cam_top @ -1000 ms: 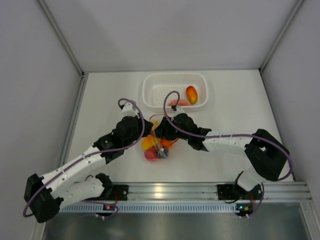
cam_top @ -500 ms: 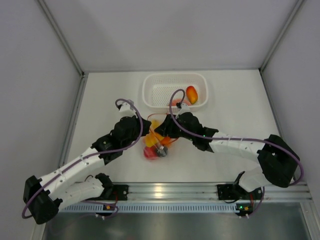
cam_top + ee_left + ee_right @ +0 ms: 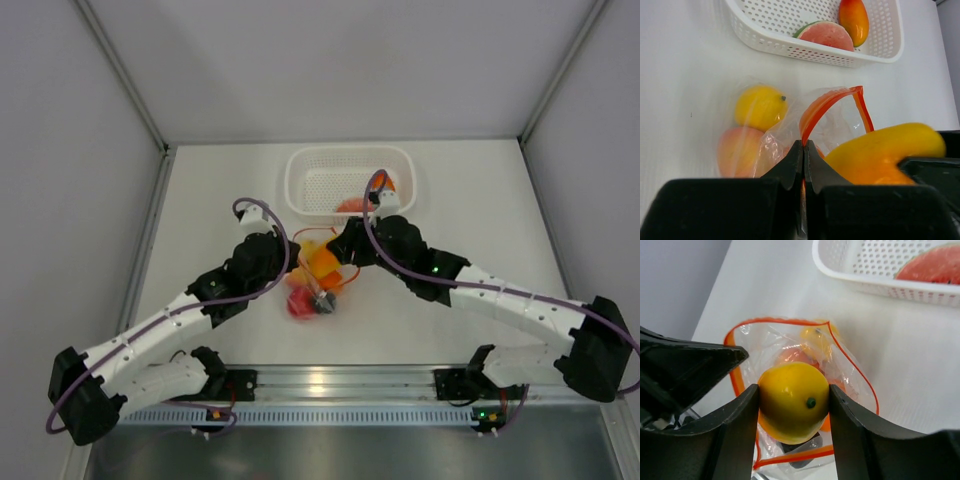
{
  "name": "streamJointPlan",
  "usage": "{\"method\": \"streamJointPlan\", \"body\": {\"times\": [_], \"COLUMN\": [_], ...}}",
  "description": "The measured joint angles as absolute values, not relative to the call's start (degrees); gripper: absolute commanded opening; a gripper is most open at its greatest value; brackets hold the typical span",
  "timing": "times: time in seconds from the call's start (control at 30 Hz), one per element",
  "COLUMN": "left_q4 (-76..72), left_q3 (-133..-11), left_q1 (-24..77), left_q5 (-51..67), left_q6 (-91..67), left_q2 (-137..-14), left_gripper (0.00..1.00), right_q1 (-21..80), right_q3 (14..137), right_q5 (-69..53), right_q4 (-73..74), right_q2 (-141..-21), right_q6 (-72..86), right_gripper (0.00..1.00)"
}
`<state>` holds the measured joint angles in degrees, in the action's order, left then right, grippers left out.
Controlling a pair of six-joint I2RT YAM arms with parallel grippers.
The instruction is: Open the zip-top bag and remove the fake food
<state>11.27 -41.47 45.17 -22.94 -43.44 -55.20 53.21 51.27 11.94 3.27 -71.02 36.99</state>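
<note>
The zip-top bag (image 3: 312, 292) lies open at mid-table, its orange-red zip strip (image 3: 826, 101) spread in a loop. My left gripper (image 3: 803, 145) is shut on the strip's left edge and shows in the top view (image 3: 296, 264). My right gripper (image 3: 793, 401) is shut on a yellow-orange fake fruit (image 3: 790, 397) and holds it just above the bag's mouth (image 3: 322, 262). Still inside the bag are a yellow lemon (image 3: 760, 106), a pink-orange fruit (image 3: 736, 152) and a red one (image 3: 300, 306).
The white perforated basket (image 3: 300, 185) stands behind the bag and holds a watermelon slice (image 3: 824, 35) and an orange-red mango (image 3: 853, 19). My right wrist partly hides the basket's front. Walls close in the table on the left, back and right.
My right gripper has lifted the yellow-orange fruit out of the bag and moved back and right toward the basket. Its elbow swung out to the right. The left gripper stayed on the zip strip.
</note>
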Motion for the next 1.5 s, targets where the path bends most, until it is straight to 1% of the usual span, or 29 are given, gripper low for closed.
{"method": "streamJointPlan", "body": {"times": [0.2,0.37,0.43,0.53,0.73,0.87,1.0,1.17,1.2,1.3,1.33,1.37,1.4,1.47,1.5], "left_q4": [12.2,13.8,14.7,15.3,16.0,16.4,17.0,18.0,18.2,18.2,18.3,18.3,18.3,18.3,18.3], "left_q3": [-42.0,-42.5,-43.0,-43.6,-44.7,-45.0,-45.0,-45.0,-45.0,-45.0,-45.0,-45.0,-45.0,-45.2,-45.4], "left_q1": [45.2,45.1,45.1,45.1,45.1,45.1,45.1,45.1,45.1,45.1,45.1,45.1,45.1,45.1,45.1], "left_q5": [-23.7,-24.4,-24.8,-25.0,-24.9,-24.8,-24.6,-24.5,-24.5,-24.5,-24.4,-24.4,-24.3,-23.9,-23.7], "left_q6": [-43.7,-44.3,-44.5,-44.7,-44.9,-44.9,-45.0,-45.1,-45.1,-45.1,-45.1,-45.1,-45.1,-45.1,-45.1], "left_q2": [-55.4,-55.4,-55.4,-55.4,-55.6,-55.6,-55.6,-54.6,-54.3,-54.0,-53.9,-53.8,-53.7,-53.7,-53.7], "left_gripper": [0.00,0.00,0.00,0.00,0.00,0.00,0.00,0.00,0.00,0.00,0.00,0.00,0.00,0.00,0.00], "right_q1": [49.8,38.9,34.9,31.8,29.1,27.8,26.8,25.6,25.3,24.8,24.7,24.6,24.6,24.6,24.6], "right_q3": [55.8,58.7,60.1,63.5,76.8,85.5,91.8,93.1,93.1,93.2,93.3,93.5,93.6,93.9,93.8], "right_q5": [13.8,12.7,12.5,12.3,11.1,10.2,9.5,8.5,8.3,7.7,7.6,7.4,7.4,7.4,7.5], "right_q4": [7.0,6.7,5.9,4.9,3.9,4.4,4.6,5.0,5.4,5.6,5.7,5.8,6.0,6.7,7.6], "right_q2": [-65.0,-66.7,-70.0,-77.3,-97.7,-108.4,-115.7,-118.8,-118.9,-118.9,-118.9,-118.9,-118.9,-118.6,-118.2], "right_q6": [32.6,29.9,29.0,27.5,24.6,23.1,22.5,22.5,22.5,22.5,22.5,22.3,21.8,20.9,20.3], "right_gripper": [0.09,0.09,0.08,0.08,0.08,0.07,0.06,0.06,0.14,0.53,0.58,0.64,0.83,0.96,0.99]}}
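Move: The right hand, with the yellow mango in its grip, is bound for the white basket, whose middle lies about 28 cm ahead, 6 cm to its right and 12 cm lower. In the basket, the watermelon slice lies about 23 cm ahead and 9 cm right of the hand, the red mango about 27 cm ahead and 16 cm right. The open bag sits some 5 cm back, 4 cm left and 11 cm below. From the left hand the basket is about 28 cm ahead and 14 cm right. Still gripping the yellow mango, the right hand lifts it about 8 cm away from the bag's mouth while swinging right, then carries it some 28 cm forward to the basket, sinking about 15 cm from its peak and turning some 20 degrees clockwise. There its fingers open wide and let go of the mango. The left hand keeps its pinch on the bag's rim. ##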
